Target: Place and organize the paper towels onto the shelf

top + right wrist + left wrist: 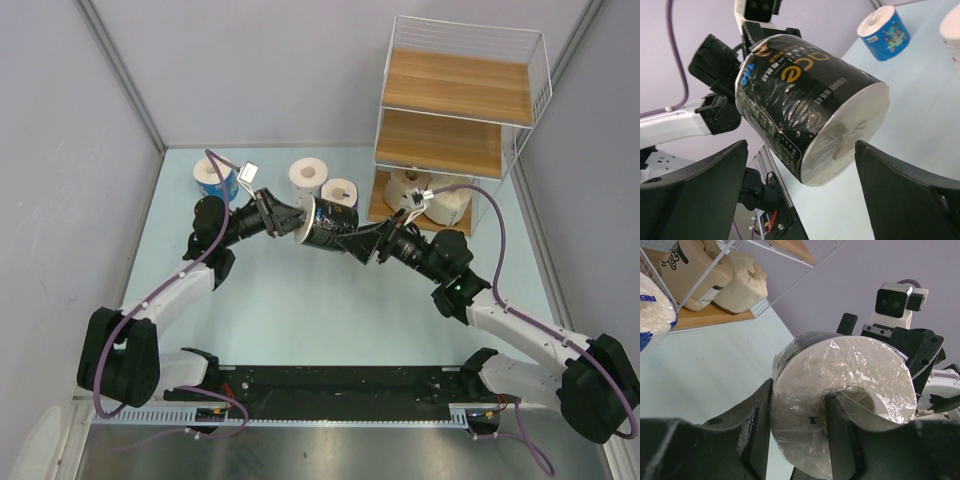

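Observation:
My left gripper (287, 218) is shut on a dark-wrapped paper towel roll (330, 225) held above the table. One finger (840, 435) sits in the hollow core and the other (757, 430) presses the outer wall of the roll (850, 370). My right gripper (352, 243) is open, and its fingers (705, 190) stand wide on both sides of the dark roll (800, 90) without touching it. The shelf (455, 85) stands at the back right. A tan roll (405, 187) and a cream roll (447, 205) rest on its bottom board (710, 315).
On the table behind the arms stand a blue-wrapped roll (215, 180), a white roll (308, 177) and a speckled white roll (341, 192). The blue roll (885, 27) also shows far off in the right wrist view. Grey walls close in the table on both sides.

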Controlling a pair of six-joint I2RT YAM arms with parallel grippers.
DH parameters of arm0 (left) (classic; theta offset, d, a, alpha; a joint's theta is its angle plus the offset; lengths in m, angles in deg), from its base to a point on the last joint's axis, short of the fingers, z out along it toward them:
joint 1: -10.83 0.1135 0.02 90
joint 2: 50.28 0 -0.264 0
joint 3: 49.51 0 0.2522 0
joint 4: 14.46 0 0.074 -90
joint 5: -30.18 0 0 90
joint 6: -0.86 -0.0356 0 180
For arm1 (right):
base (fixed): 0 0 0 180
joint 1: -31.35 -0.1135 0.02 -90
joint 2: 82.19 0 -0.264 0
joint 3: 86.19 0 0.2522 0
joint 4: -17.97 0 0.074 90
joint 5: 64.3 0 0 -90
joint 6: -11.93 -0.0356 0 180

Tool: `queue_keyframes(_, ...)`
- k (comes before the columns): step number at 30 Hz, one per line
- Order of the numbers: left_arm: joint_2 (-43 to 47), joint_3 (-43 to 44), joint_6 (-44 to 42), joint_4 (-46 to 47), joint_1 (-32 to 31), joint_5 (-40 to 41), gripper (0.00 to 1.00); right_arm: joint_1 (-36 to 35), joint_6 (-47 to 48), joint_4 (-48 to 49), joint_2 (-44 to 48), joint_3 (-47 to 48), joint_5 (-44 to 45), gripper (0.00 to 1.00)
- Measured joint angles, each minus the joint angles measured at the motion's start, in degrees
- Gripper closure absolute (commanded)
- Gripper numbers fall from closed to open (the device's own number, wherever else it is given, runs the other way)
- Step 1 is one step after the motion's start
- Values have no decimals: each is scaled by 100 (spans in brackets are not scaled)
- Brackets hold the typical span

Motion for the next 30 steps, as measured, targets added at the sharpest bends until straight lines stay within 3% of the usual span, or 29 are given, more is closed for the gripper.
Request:
queue_keyframes(11, 0, -195, 293, 463, -70, -55, 72, 2, -284, 269, -46, 0, -234, 17)
queue_keyframes(30, -295, -232, 791, 1266, -413, 59, 70, 26, -726, 649, -142, -55, -323, 43)
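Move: The right gripper, open and empty, waits some 10 cm to the left gripper's right, about 5 cm nearer the base and roughly level with it. The black-wrapped paper towel roll, held by the left fingers, has its middle about 6 cm left and 4 cm ahead of the right gripper. Down on the table, from the left gripper, the blue-and-white roll stands about 16 cm ahead and 6 cm right, the white roll about 22 cm ahead and 4 cm left, both some 21 cm below. Keep the left fingers shut on the black roll's end and feed the roll about 2.5 cm to the right, easing back 1.5 cm and slightly up, into the open right gripper. Lift the right gripper about 1.5 cm, drawing back slightly, and close it from wide open to about two-thirds, one finger entering the core and the other going along the outside. ##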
